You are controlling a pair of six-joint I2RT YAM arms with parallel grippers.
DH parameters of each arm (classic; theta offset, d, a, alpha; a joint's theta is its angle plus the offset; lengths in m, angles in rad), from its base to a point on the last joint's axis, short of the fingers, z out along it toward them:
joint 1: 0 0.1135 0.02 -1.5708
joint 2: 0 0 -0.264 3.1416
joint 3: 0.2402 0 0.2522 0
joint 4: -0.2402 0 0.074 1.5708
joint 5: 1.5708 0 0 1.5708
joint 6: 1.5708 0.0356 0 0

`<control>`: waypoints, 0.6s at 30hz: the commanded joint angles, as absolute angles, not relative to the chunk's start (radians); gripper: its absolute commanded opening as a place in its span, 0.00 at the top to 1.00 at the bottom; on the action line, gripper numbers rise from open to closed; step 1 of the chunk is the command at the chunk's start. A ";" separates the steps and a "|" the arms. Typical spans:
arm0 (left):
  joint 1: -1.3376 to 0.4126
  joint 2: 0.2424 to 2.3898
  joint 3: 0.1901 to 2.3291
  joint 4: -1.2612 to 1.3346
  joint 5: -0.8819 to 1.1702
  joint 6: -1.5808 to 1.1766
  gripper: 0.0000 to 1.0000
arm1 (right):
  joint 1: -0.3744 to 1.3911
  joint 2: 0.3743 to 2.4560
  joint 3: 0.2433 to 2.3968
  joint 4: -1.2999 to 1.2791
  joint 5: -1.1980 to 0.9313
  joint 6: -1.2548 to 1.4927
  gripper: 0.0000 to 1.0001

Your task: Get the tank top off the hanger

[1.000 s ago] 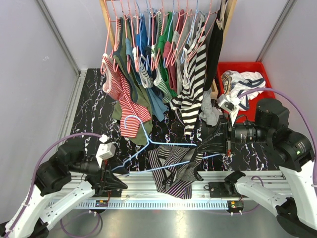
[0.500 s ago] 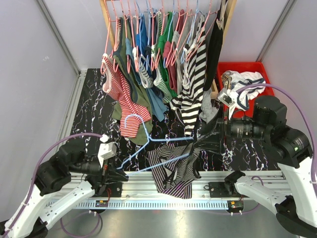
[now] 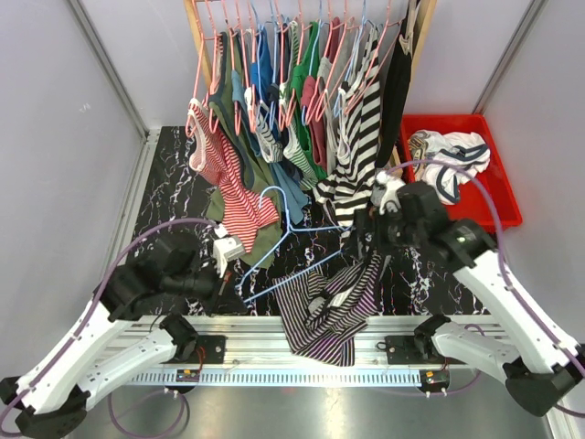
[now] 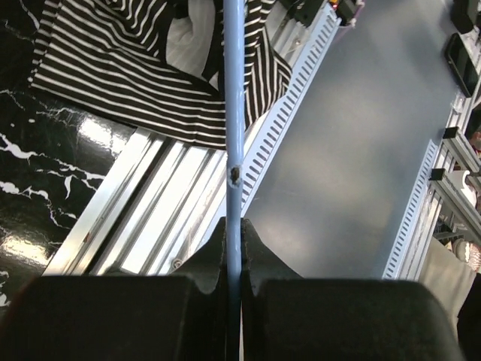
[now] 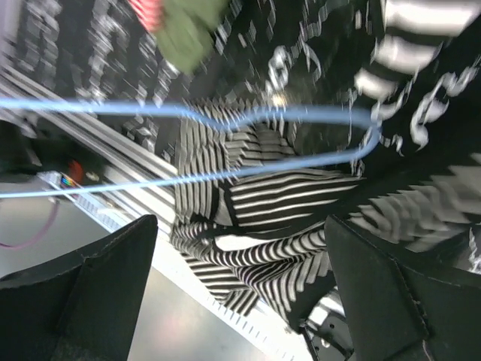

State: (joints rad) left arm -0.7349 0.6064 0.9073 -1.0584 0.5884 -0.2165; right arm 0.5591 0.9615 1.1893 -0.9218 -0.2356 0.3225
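The tank top [image 3: 327,309], black with white stripes, lies crumpled over the table's front edge and the rail. The light-blue wire hanger [image 3: 291,265] slants above its left part; whether a strap still hangs on it I cannot tell. My left gripper [image 3: 234,291] is shut on the hanger's near end; in the left wrist view the blue wire [image 4: 234,135] runs out of my shut left gripper [image 4: 234,226] toward the tank top [image 4: 143,75]. My right gripper [image 3: 368,245] stands open above the tank top [image 5: 293,195] and the hanger [image 5: 225,113], its fingers [image 5: 98,293] holding nothing.
A rack of hung clothes [image 3: 302,82] fills the back, with a red-striped garment [image 3: 233,197] hanging low at the left. A red bin [image 3: 501,187] with clothes stands at the back right. An aluminium rail [image 3: 247,357] runs along the front.
The right gripper opened, let go of the tank top and swung left. The left gripper shut on the hanger and carried it right and toward the back.
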 commanded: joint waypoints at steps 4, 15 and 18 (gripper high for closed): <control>-0.736 0.654 1.049 -1.049 0.425 -0.258 1.00 | 0.598 0.913 1.060 -0.802 -0.195 0.391 0.00; -0.736 0.396 1.002 -1.003 0.077 -0.466 1.00 | 0.780 1.032 0.862 -0.695 -0.234 0.532 0.00; -0.738 0.370 0.989 -0.989 0.064 -0.479 1.00 | 1.000 1.171 0.848 -0.658 -0.098 0.631 0.00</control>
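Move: The tank top lies crumpled at the table's front edge, its middle about 9 cm back, 8 cm to the left and 23 cm below the open right hand. The blue hanger's free end is some 4 cm back, 4 cm left and 4 cm below that hand; the hanging black-and-white garment's lower end is about 13 cm ahead, 4 cm left and 20 cm down. From the left hand, which holds the hanger, the tank top lies roughly 6 cm ahead, 19 cm right and 20 cm down. Down first, then also back and left, the right hand drops about 12 cm towards the tank top, briefly hanging level partway, its fingers staying wide open and tipping downward. The left hand keeps its pinch on the hanger and first goes forward, then left and up, turning some 30 degrees counter-clockwise to swing the bare hanger away from the tank top. ##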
